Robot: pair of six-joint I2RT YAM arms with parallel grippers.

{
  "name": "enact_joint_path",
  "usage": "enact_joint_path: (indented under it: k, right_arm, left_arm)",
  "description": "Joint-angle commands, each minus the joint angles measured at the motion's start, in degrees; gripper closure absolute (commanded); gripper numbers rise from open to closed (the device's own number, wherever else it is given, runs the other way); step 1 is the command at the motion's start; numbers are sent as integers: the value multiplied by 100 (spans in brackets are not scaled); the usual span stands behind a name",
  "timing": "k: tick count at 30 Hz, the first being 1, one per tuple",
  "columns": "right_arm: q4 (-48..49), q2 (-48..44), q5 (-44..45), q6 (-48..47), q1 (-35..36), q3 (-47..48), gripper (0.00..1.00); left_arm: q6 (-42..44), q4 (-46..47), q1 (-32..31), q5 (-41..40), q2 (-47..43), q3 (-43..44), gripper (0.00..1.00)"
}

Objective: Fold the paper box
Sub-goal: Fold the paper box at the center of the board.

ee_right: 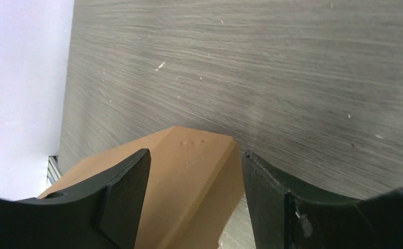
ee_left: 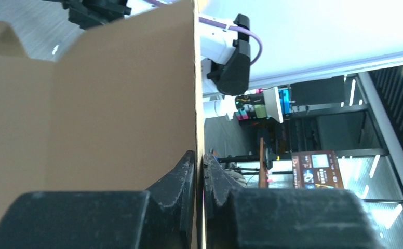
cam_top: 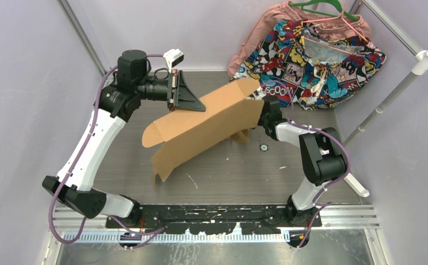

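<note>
The paper box [cam_top: 212,124] is a brown cardboard sheet, partly folded and held up at a slant above the table, with flaps hanging at its lower left. My left gripper [cam_top: 202,106] is shut on its upper left edge. In the left wrist view the fingers [ee_left: 184,176] pinch the thin cardboard edge [ee_left: 111,104] between them. My right gripper [cam_top: 258,95] is at the box's upper right end, its fingers hidden behind it. In the right wrist view the gripper [ee_right: 196,153] stands wide, with a folded flap [ee_right: 189,171] between its fingers and a gap at the right finger.
A comic-print cloth [cam_top: 311,55] and a pink garment hang on hangers at the back right. A white pipe frame [cam_top: 388,99] runs along the right side. A small round item [cam_top: 263,147] lies on the grey table [cam_top: 228,171] near the right arm.
</note>
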Motion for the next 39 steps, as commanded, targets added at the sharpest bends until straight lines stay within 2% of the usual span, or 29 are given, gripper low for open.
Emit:
enact_joint_path:
  k: [1, 6, 13, 18, 27, 39]
  right_arm:
    - [240, -252, 56, -31, 20, -42, 30]
    - [154, -217, 54, -64, 20, 41, 30]
    - [147, -113, -11, -63, 33, 222, 31]
    - [-91, -227, -136, -114, 61, 425, 33]
    - [-1298, -268, -439, -489, 69, 1016, 34]
    - [-1522, 86, -517, -512, 80, 1465, 34]
  left_arm:
    - [856, -773, -1, -173, 118, 402, 89]
    - [1219, -1035, 132, -183, 216, 261, 91]
    - [1360, -1060, 735, -50, 269, 211, 92]
    - [699, -311, 944, 177, 365, 253, 92]
    - [-390, 947, 1688, 326, 786, 104, 92]
    - [-750, 1542, 2477, 656, 1443, 255, 92]
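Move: The left hand is high up and already pinches the upper edge of the paper box. The middle of the box lies about 20 cm below it, some 4 cm farther out and 2 cm to its right. From the open right hand, the box's middle is roughly 18 cm to the left, 10 cm back and 8 cm higher. The box's low end flap is about 3 cm left, 4 cm back and 7 cm below. A small round disc on the board lies 7 cm back, 5 cm right and 10 cm below. Forward, after a short dip of about 3 cm, the left hand carries the pinched upper edge some 16 cm out and 9 cm to the left, turning counter-clockwise by nearly 20 degrees and keeping its grip. The right hand stays open at the box's right end, sinks 1 cm, pauses, then rises to about 3 cm above its start. ##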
